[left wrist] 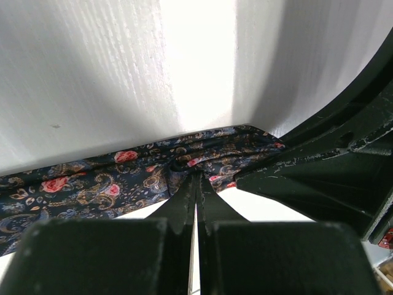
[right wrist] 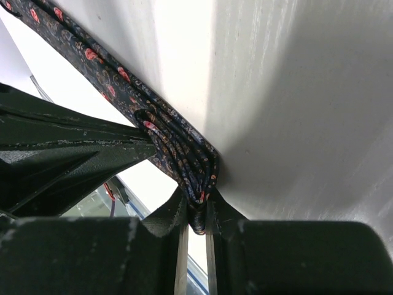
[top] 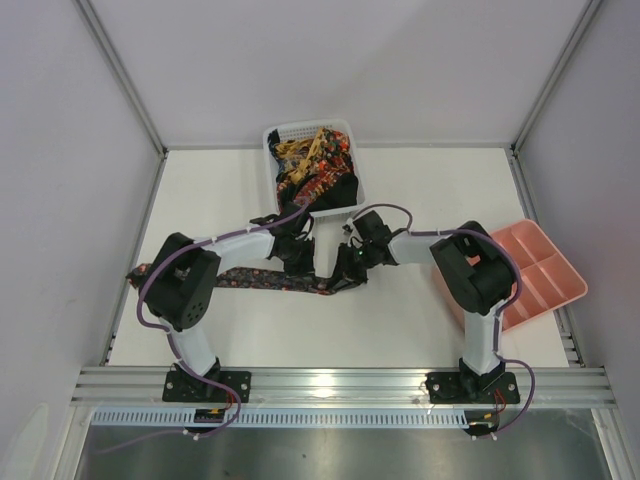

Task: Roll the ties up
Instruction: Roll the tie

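One dark tie with small red and gold flowers [top: 240,278] lies across the table from the left edge to the middle. Its right end is folded into several layers. My left gripper [top: 300,255] is shut on the tie beside the fold; the left wrist view shows its jaws [left wrist: 198,175] pinching the fabric [left wrist: 92,184]. My right gripper [top: 350,268] is shut on the folded end, and its jaws [right wrist: 198,200] clamp the layered bundle [right wrist: 178,147]. The two grippers are almost touching. More patterned ties [top: 312,165] are piled in the basket.
A white mesh basket [top: 272,140] stands at the back centre, just behind the grippers. A pink compartment tray [top: 545,275] sits at the right edge, beside the right arm. Grey walls stand on the left, back and right.
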Controlling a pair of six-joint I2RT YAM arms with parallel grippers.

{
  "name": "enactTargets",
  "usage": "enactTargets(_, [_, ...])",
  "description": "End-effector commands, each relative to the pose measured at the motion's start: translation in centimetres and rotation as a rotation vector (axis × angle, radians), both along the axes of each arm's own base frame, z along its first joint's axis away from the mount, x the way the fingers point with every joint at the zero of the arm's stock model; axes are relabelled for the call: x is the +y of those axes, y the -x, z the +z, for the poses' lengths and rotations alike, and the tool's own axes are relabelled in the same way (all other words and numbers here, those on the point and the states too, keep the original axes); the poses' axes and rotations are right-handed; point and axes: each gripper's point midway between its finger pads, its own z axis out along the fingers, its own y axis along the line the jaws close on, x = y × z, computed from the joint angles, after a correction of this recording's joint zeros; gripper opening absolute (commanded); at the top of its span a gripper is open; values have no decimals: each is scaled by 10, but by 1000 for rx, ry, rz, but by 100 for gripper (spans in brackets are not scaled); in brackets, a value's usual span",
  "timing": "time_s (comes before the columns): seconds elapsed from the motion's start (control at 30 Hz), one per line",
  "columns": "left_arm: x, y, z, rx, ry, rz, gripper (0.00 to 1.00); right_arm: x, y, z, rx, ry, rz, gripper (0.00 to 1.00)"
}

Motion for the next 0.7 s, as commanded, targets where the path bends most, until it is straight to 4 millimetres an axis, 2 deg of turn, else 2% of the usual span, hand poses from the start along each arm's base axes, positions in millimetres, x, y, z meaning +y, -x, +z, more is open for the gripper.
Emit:
enactTargets(0.0, [6, 5, -8, -15, -42, -18, 1, -10, 15, 4, 18, 34, 8, 0])
enactTargets(0.3, [-12, 16, 2, -23, -22, -63, 1, -25, 30, 30, -1, 42, 5, 0])
enactTargets(0.47, [-23, 24, 3, -17, -22, -93, 1, -32, 39, 38, 8, 47, 9, 0])
enactTargets(0.67, [-31, 35, 0, -8, -26, -125, 0, -26, 40, 48, -4, 25, 26, 0])
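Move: The left hand's shut fingertips are at a fold in the tie, and the tie's bunched end, already pinched by the right hand, is about 6 cm to their right and 2 cm back, at nearly the same height. The tie's loose tail lies some 41 cm to the left of the left hand and level with it. From the right hand the white basket is about 29 cm ahead and 5 cm to the left. Back and to the right, both arms travel together by about 5 cm, drawing the tie along. The right hand keeps its pinch on the bunched end and rises about 3 cm as it goes. The left hand stays low, its closed fingertips still at the fold, and turns slightly clockwise, just under 10 degrees. ##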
